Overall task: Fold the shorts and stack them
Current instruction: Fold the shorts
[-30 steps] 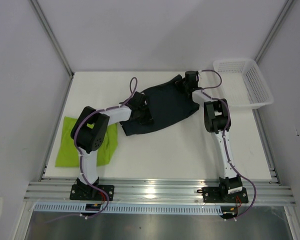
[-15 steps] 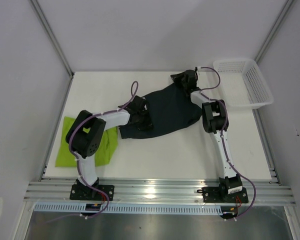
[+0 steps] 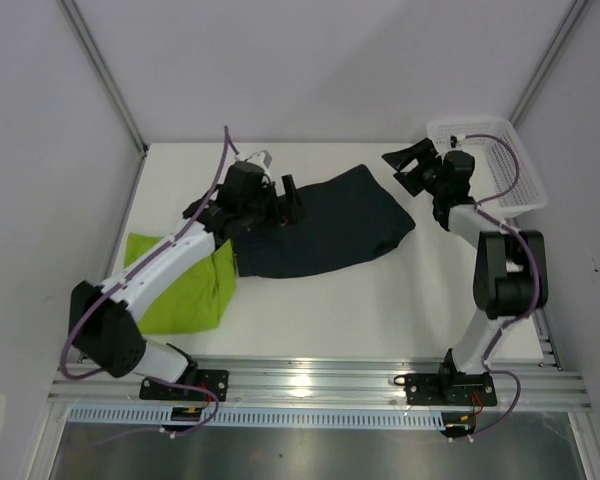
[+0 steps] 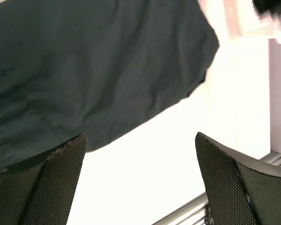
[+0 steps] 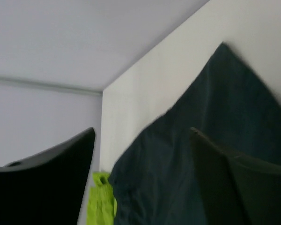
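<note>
The dark navy-teal shorts (image 3: 325, 225) lie spread flat in the middle of the table, with nothing holding them. The lime green shorts (image 3: 185, 290) lie folded at the left, their right edge beside the navy pair. My left gripper (image 3: 283, 200) hovers over the navy pair's left end, open and empty. In the left wrist view the left gripper (image 4: 140, 173) frames bare table, with the navy shorts (image 4: 98, 70) beyond it. My right gripper (image 3: 407, 167) is raised off the navy pair's far right corner, open. The right wrist view shows the right gripper (image 5: 140, 178) above the navy shorts (image 5: 201, 140) and a strip of the green shorts (image 5: 100, 201).
A white mesh basket (image 3: 500, 165) stands at the back right corner, close behind the right wrist. The white table (image 3: 380, 300) is walled on the left, back and right. A metal rail (image 3: 320, 380) runs along the near edge.
Both grippers have opened and let go of the navy shorts. The left one lifted back to the left, the right one swung right toward the basket. The shorts settled flat.
</note>
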Controlling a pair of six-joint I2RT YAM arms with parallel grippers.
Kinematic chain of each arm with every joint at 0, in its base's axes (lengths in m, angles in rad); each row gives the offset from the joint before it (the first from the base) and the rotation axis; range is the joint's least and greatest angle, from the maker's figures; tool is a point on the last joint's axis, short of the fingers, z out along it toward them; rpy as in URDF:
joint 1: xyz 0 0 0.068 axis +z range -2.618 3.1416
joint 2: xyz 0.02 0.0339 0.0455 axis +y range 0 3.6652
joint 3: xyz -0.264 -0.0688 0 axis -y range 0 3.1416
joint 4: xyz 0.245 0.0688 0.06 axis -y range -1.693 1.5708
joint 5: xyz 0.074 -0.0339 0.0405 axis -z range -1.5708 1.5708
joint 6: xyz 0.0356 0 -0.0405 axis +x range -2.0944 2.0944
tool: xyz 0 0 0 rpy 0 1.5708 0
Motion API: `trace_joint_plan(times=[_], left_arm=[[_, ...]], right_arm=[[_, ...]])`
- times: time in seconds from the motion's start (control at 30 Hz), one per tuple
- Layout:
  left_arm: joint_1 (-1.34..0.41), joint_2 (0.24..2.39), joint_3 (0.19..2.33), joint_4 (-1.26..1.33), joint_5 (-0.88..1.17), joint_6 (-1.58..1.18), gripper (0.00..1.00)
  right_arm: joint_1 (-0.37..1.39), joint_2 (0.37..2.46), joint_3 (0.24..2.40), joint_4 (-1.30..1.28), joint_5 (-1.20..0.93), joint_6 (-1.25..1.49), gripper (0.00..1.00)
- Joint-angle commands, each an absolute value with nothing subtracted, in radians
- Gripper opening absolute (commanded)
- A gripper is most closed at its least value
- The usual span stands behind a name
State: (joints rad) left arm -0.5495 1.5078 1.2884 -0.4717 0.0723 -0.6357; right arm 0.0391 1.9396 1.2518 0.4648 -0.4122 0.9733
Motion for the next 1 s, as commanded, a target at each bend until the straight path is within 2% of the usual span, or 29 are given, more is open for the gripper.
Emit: trace_joint_plan(times=[0.0, 0.07, 0.23, 0.33, 0.53, 0.63, 0.67, 0.77, 0.97], left_arm=[[-0.522, 1.382, 1.169, -0.499, 0.032, -0.64, 0.99], [-0.497, 1.335, 1.071, -0.489, 0.066, -0.656, 0.99], [-0.439, 1.255, 0.93, -0.462, 0.098, -0.663, 0.99], [-0.437, 1.178, 0.87, -0.472, 0.074, -0.669, 0.99], [-0.434, 1.068, 0.813, -0.518, 0.031, -0.661, 0.99], [-0.434, 1.026, 0.795, -0.541, 0.014, -0.663, 0.99], [-0.434, 1.019, 0.793, -0.551, 0.009, -0.666, 0.99], [-0.433, 0.999, 0.775, -0.554, 0.005, -0.679, 0.99], [-0.385, 0.963, 0.677, -0.477, 0.061, -0.729, 0.99]], right_arm=[[0.032, 1.662, 1.057, 0.41, -0.454, 0.848, 0.89], [0.011, 1.579, 0.926, 0.365, -0.446, 0.838, 0.99], [-0.043, 1.425, 0.781, 0.215, -0.459, 0.805, 1.0], [-0.044, 1.358, 0.672, 0.209, -0.42, 0.808, 0.99], [-0.012, 1.358, 0.575, 0.248, -0.471, 0.828, 1.0], [0.13, 1.324, 0.577, 0.213, -0.387, 0.815, 0.99], [0.225, 1.298, 0.581, 0.203, -0.35, 0.808, 1.0], [0.337, 1.293, 0.598, 0.205, -0.273, 0.819, 0.98], [0.52, 1.428, 0.649, 0.317, -0.278, 0.934, 0.97]])
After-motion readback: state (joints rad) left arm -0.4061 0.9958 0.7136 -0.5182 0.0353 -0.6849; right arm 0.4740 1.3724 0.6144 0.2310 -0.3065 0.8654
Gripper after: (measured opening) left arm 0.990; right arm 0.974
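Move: Near the two near parts of the dark shorts: its near-left corner lies about 13 cm left and 3 cm back of the left hand, some 19 cm below. The green shorts lie 33 cm to that hand's left, 5 cm back. For the right hand, the right part of the dark shorts' near edge is about 21 cm back, 14 cm left and 17 cm below; the white basket stands 12 cm ahead and 29 cm right of it. Sweeping back about 25 cm over the dark shorts' right side, the right hand rises briefly, sinks, then swings left to its near edge, opening wide, tipping down and turning some 20 degrees counter-clockwise. The left hand, still wide open, backs off left about 15 cm and lower, towards the near-left corner, turning slightly counter-clockwise; neither touches the cloth at the end. ##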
